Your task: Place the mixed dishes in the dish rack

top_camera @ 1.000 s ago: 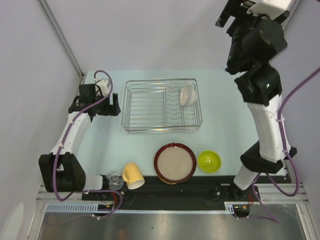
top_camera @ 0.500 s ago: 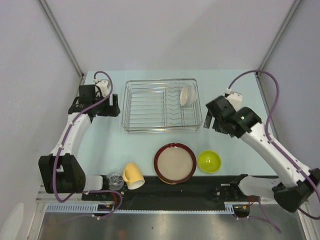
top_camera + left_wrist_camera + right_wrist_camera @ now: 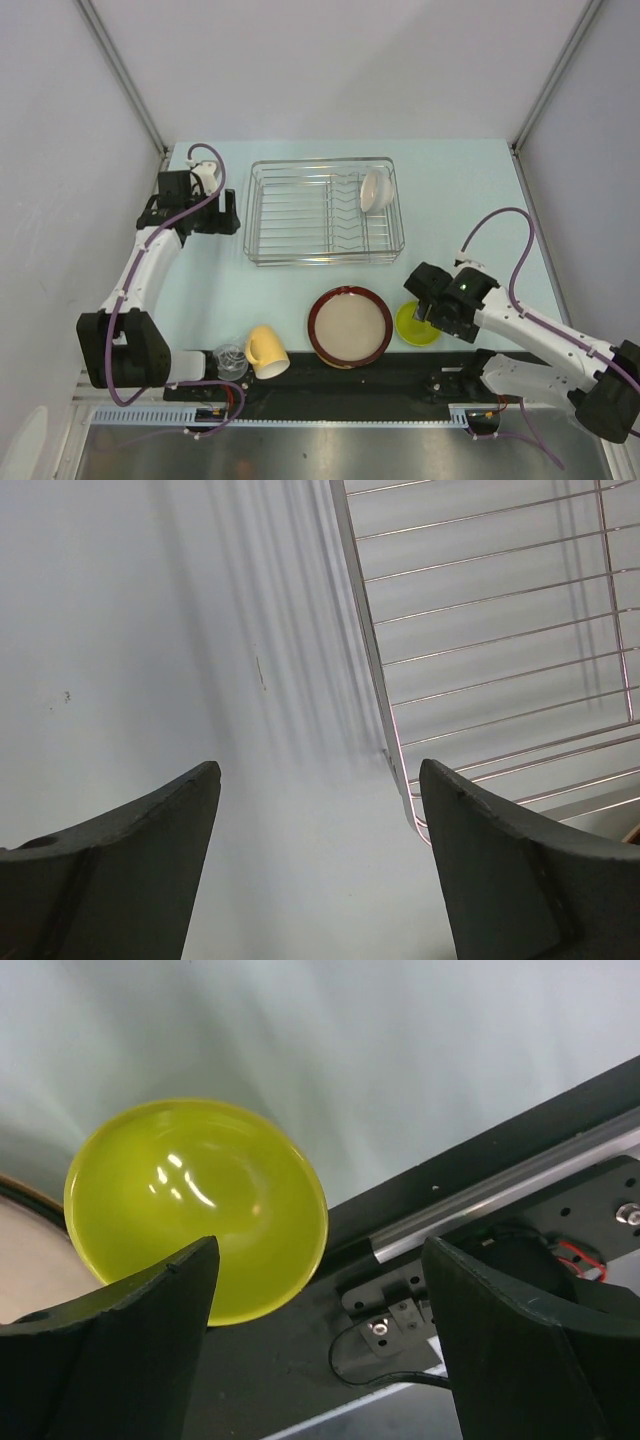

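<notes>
The silver wire dish rack (image 3: 300, 215) stands at the table's back middle with the white bowl (image 3: 374, 189) on edge in its right part. The red-rimmed beige plate (image 3: 350, 326), the lime-green bowl (image 3: 411, 331), the yellow mug (image 3: 266, 351) and the clear glass (image 3: 229, 360) sit along the near edge. My right gripper (image 3: 428, 312) is open and empty just above the lime-green bowl (image 3: 195, 1205), over its near right rim (image 3: 320, 1260). My left gripper (image 3: 226, 213) is open and empty left of the rack (image 3: 480, 630).
The black base rail (image 3: 470, 1200) with a cable and bracket lies right under the right gripper, at the table's near edge. Grey walls close in the table on the left, back and right. Bare table (image 3: 150, 630) lies under the left gripper.
My right arm has swung down from high at the back right to the lime-green bowl at the near edge. The left arm and the dishes have not moved.
</notes>
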`<state>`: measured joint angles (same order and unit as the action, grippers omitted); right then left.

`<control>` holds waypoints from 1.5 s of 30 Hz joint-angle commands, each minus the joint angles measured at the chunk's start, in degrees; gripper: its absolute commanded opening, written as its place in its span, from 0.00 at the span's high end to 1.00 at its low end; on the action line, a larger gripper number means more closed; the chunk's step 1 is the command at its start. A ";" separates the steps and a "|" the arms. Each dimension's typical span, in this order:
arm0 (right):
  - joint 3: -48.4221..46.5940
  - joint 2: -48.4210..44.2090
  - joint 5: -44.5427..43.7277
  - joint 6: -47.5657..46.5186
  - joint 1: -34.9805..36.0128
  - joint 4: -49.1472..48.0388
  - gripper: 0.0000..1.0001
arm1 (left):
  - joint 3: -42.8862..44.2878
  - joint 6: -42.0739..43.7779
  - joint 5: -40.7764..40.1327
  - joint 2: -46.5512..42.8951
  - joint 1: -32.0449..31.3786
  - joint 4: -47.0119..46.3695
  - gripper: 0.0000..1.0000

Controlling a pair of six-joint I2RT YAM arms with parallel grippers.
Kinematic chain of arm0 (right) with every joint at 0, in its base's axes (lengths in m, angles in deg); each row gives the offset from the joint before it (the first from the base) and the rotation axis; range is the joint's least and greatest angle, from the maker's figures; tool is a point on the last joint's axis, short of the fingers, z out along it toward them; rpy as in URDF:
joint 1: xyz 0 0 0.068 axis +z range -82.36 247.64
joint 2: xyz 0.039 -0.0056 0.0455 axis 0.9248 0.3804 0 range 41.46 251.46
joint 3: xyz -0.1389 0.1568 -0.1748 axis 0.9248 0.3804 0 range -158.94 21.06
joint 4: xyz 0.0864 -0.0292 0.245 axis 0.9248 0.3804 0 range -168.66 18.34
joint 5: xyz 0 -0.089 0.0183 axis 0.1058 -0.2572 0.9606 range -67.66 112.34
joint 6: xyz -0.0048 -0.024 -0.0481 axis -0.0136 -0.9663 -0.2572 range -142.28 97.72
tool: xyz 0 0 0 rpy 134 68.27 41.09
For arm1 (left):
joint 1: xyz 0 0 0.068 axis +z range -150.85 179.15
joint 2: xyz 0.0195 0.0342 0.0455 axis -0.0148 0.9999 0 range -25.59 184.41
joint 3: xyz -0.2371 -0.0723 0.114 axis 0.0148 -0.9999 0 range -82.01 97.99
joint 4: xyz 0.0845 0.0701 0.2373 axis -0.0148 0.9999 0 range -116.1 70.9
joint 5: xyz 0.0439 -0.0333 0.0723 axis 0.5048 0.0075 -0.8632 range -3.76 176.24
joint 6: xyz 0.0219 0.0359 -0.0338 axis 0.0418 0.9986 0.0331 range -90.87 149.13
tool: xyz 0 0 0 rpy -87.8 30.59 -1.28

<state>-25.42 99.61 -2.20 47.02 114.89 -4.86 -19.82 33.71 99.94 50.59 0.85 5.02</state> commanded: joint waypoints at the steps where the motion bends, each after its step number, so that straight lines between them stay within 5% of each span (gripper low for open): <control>1: 3.14 -1.55 -0.08 4.35 -0.66 -5.23 0.14 | 1.35 0.96 -0.95 -2.44 0.42 0.53 0.14; 14: 13.08 -1.20 7.74 -6.01 -12.43 -18.78 0.47 | 1.70 0.52 -1.65 -2.79 0.42 0.97 0.14; 18: 13.08 -0.14 8.89 -7.42 -14.02 -20.27 0.83 | 1.44 0.43 -1.83 -3.23 0.50 1.23 0.14; 23: 10.45 -2.86 6.36 -5.85 -11.14 -17.03 1.00 | 1.70 0.52 -1.74 -3.50 0.42 1.23 0.14; 26: 3.08 -2.87 -1.79 -1.91 -4.66 -6.96 1.00 | 2.23 0.52 -1.48 -3.23 0.42 1.49 0.14; 32: -23.18 12.05 -20.80 6.03 7.77 13.44 1.00 | 3.11 0.61 -1.21 -2.88 0.50 1.93 0.14; 45: -71.27 45.72 -42.17 -31.84 -6.55 13.48 1.00 | 0.65 1.49 -1.92 -5.17 0.42 1.93 0.14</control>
<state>-86.69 139.76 -33.04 26.93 110.58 -2.41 -19.40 33.84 98.41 47.95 0.93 7.62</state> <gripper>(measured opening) 0.058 0.863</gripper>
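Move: The lime bowl sits roughly 6 cm to the right hand's left, about 2 cm ahead and some 7 cm below. The plate is about 24 cm left and 2 cm ahead. The dish rack's middle lies about 29 cm ahead and 31 cm left, with the white bowl standing in it some 33 cm ahead and 17 cm left. From the left hand, the lime bowl is some 46 cm right and 23 cm back, about 14 cm below. The lime bowl's right-hand rim is what the open right fingers sink onto, about 6 cm down, one finger inside the bowl and one outside, and they close to pinch its wall. The hand then lifts, swinging forward and somewhat left towards the white bowl's end of the rack, ending some 20 cm ahead of and 18 cm above its start, fingers tipped forward about 30 degrees and keeping hold. ##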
